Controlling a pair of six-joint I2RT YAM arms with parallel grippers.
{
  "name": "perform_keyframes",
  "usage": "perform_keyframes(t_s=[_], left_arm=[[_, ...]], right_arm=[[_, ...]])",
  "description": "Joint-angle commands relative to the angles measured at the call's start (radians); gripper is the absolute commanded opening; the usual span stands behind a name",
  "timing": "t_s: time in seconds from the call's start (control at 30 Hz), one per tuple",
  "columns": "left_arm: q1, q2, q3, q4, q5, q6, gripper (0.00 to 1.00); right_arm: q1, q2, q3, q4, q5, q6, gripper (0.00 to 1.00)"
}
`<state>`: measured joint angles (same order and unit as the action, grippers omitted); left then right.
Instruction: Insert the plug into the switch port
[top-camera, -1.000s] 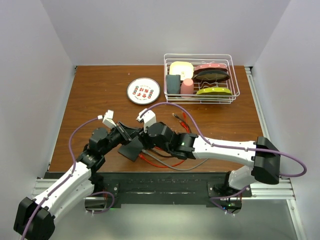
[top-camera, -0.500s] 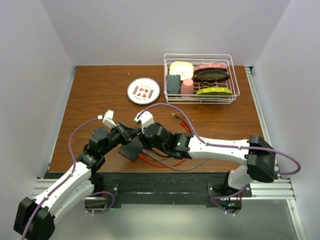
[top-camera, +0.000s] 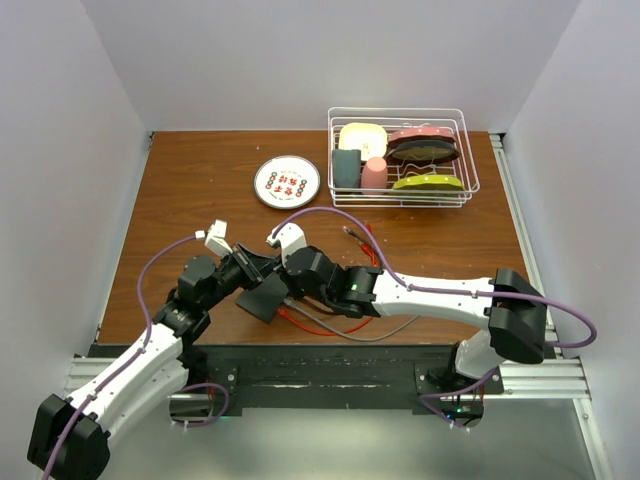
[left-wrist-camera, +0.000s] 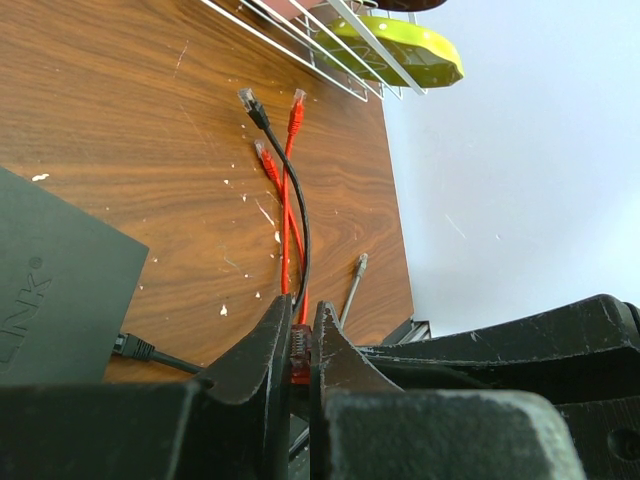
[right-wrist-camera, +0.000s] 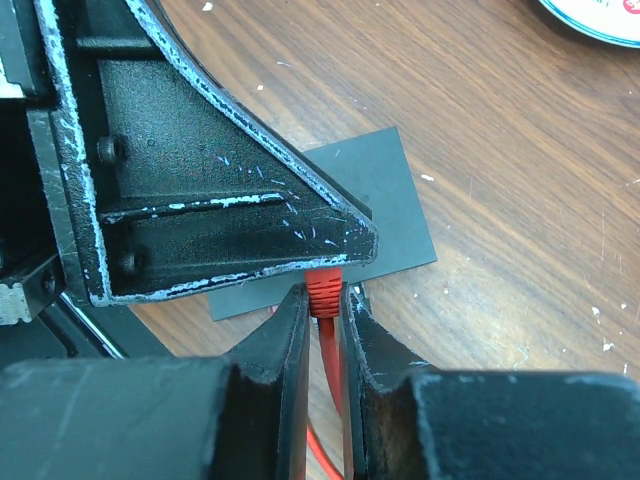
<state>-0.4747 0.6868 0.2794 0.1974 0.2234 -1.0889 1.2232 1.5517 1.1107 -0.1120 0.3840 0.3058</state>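
The switch (top-camera: 262, 297) is a flat dark-grey box on the wooden table, shown in the left wrist view (left-wrist-camera: 60, 290) and the right wrist view (right-wrist-camera: 385, 200). My left gripper (top-camera: 266, 270) hovers over it, shut on the red plug (left-wrist-camera: 296, 345), whose contacts show between its jaws (left-wrist-camera: 302, 308). My right gripper (top-camera: 286, 276) meets it from the right. Its fingers (right-wrist-camera: 322, 298) press both sides of the plug's ribbed red boot (right-wrist-camera: 324, 290), just under the left gripper's finger (right-wrist-camera: 220, 200). The red cable trails back between the right fingers. The switch's ports are hidden.
A black cable (left-wrist-camera: 135, 348) is plugged into the switch. Loose red and black cables (left-wrist-camera: 285, 150) and a grey one (left-wrist-camera: 352, 285) lie to the right. A round white plate (top-camera: 287, 181) and a wire dish rack (top-camera: 402, 155) stand at the back.
My right gripper has shifted slightly beside the left gripper and its jaws have closed onto the red boot. The left arm and the switch have stayed put.
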Motion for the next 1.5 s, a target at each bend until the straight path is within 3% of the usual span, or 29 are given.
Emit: perform_keyframes(t_s=[0.0,0.07,0.1,0.2,0.67,1.0,1.47], left_arm=[[-0.007,0.002,-0.002,0.048,0.007,0.007,0.1],[-0.007,0.002,0.006,0.033,-0.001,0.021,0.4],[-0.005,0.002,0.012,0.017,-0.007,0.023,0.83],[-0.005,0.0,0.055,-0.076,-0.073,0.049,1.0],[0.016,0.075,0.176,-0.196,-0.173,0.217,1.0],[0.126,0.246,0.239,-0.231,-0.096,0.372,1.0],[0.177,0.454,0.196,-0.135,-0.038,0.42,1.0]], right_arm=[[0.004,-0.025,0.032,0.021,0.03,0.006,0.0],[0.004,-0.036,0.026,0.014,0.035,0.006,0.0],[0.004,-0.041,0.018,0.011,0.038,0.006,0.0],[0.006,-0.065,-0.008,0.005,0.047,0.01,0.0],[-0.005,-0.117,-0.12,-0.026,0.081,-0.013,0.0],[-0.168,-0.168,-0.287,0.081,-0.112,-0.025,0.0],[-0.217,0.041,-0.293,0.175,-0.27,-0.085,0.0]])
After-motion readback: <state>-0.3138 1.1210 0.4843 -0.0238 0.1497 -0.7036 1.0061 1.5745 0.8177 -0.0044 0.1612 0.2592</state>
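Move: The red plug is already pinched between both hands, in the air over the port side of the switch. The free switch port lies roughly 4 cm to the right hand's right, level with it fore and aft, and about 16 cm below. Next to that port sit the black plug, about 2 cm back and 4 cm right of the right hand, and the grey plug, 4 cm back and 2 cm right. For the left hand, the switch's middle is about 2 cm back, 4 cm left and 15 cm down. The red plug passes wholly to the right hand: the left fingers spring wide open, while the right keep their pinch and carry it about 8 cm right and 11 cm down, easing slightly forward and tipping the plug downward, towards the port side of the switch. The freed left hand sinks some 9 cm towards the switch, going about 5 cm forward and 5 cm left, its left side rolling up almost 30 degrees. ##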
